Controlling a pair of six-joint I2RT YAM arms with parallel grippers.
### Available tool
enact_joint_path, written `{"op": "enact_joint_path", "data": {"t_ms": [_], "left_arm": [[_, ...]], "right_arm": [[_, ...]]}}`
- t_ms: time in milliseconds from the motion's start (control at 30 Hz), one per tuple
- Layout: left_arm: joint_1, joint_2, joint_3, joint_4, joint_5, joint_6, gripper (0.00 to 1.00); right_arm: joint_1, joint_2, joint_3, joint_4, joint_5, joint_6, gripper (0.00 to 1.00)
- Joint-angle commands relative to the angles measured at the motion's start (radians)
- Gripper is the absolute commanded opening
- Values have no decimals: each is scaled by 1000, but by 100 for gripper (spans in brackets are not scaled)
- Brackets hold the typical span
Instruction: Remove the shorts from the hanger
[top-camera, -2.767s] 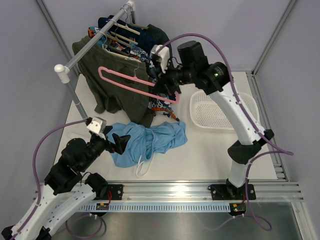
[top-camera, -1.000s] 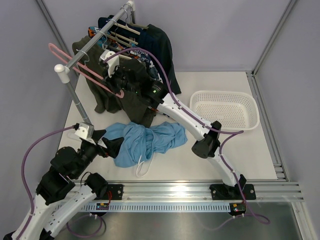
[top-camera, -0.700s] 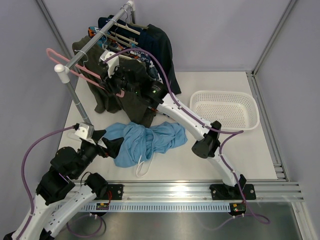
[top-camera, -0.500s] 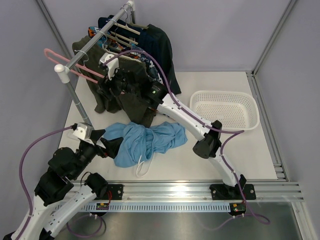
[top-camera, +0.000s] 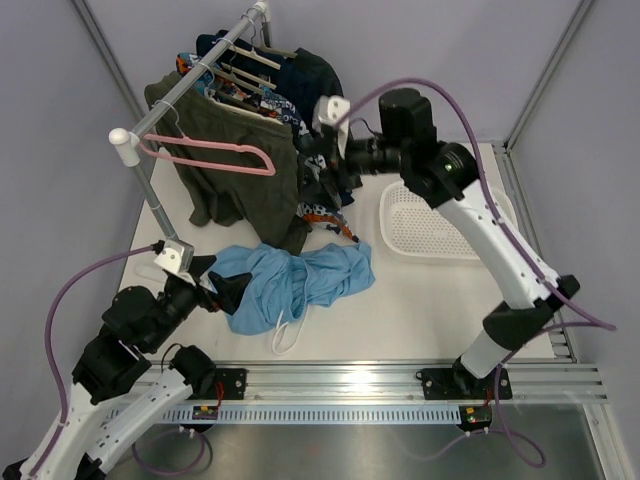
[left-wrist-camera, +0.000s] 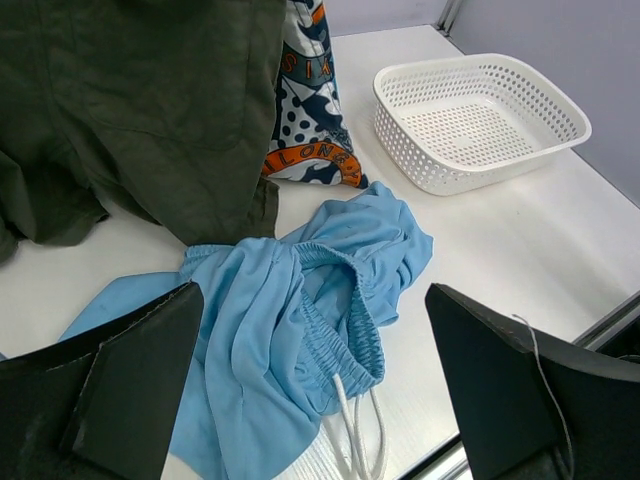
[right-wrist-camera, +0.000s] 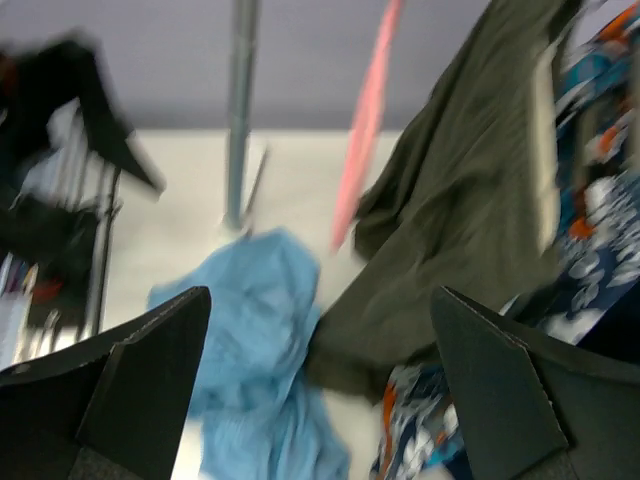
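The light blue shorts (top-camera: 300, 278) lie crumpled on the table, off any hanger, with their white drawstring (left-wrist-camera: 360, 440) toward the near edge. The empty pink hanger (top-camera: 200, 145) hangs on the metal rail (top-camera: 190, 80). My right gripper (top-camera: 320, 172) is open to the right of the hanger, in front of the hanging clothes, holding nothing. Its blurred wrist view shows the pink hanger (right-wrist-camera: 365, 120) and the shorts (right-wrist-camera: 255, 370) below. My left gripper (top-camera: 228, 290) is open just left of the shorts (left-wrist-camera: 300, 320), apart from them.
Olive shorts (top-camera: 235, 195) and several patterned garments (top-camera: 325, 205) hang from the rail on other hangers. A white perforated basket (top-camera: 430, 250) sits at the right, partly under my right arm. The rail's post (top-camera: 150, 200) stands at the left.
My right gripper opened and let go of the pink hanger, which now hangs on the rail. The right arm then swung back to the right. The left arm barely moved.
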Motion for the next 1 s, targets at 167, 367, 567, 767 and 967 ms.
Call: {"op": "enact_joint_path", "data": {"t_ms": [167, 367, 567, 767, 967], "left_arm": [[1, 18, -46, 95, -29, -100, 99], [1, 6, -59, 89, -45, -157, 99], [1, -14, -43, 56, -57, -201, 99], [1, -28, -42, 29, -62, -235, 99], [1, -43, -49, 43, -71, -229, 99]], "right_arm": [[1, -196, -688, -426, -167, -850, 99], [59, -35, -811, 139, 166, -296, 99], [171, 138, -815, 328, 387, -139, 99], [173, 229, -785, 310, 398, -144, 90], [170, 215, -762, 180, 266, -158, 14]]}}
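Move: The blue shorts lie crumpled on the table, centred some 43 cm below the right hand, about 4 cm back and 4 cm to its left. From that hand the olive trousers hang about 11 cm ahead, 16 cm left and 17 cm down. The empty pink hanger is about 7 cm ahead, 22 cm left and 5 cm lower; the white basket is 12 cm ahead, 33 cm right and 42 cm down. From the left hand the shorts are 8 cm ahead, 10 cm right and 27 cm below. The right fingers end up pinching the bunched waistband of the blue shorts. They get there by a fast drop of about 40 cm from beside the rack, bowing back and to the right before swinging in forward and left, the left-pointing fingers tipping down some 45 degrees and closing from wide open only at the bottom. The open left hand sinks slightly and rolls. ##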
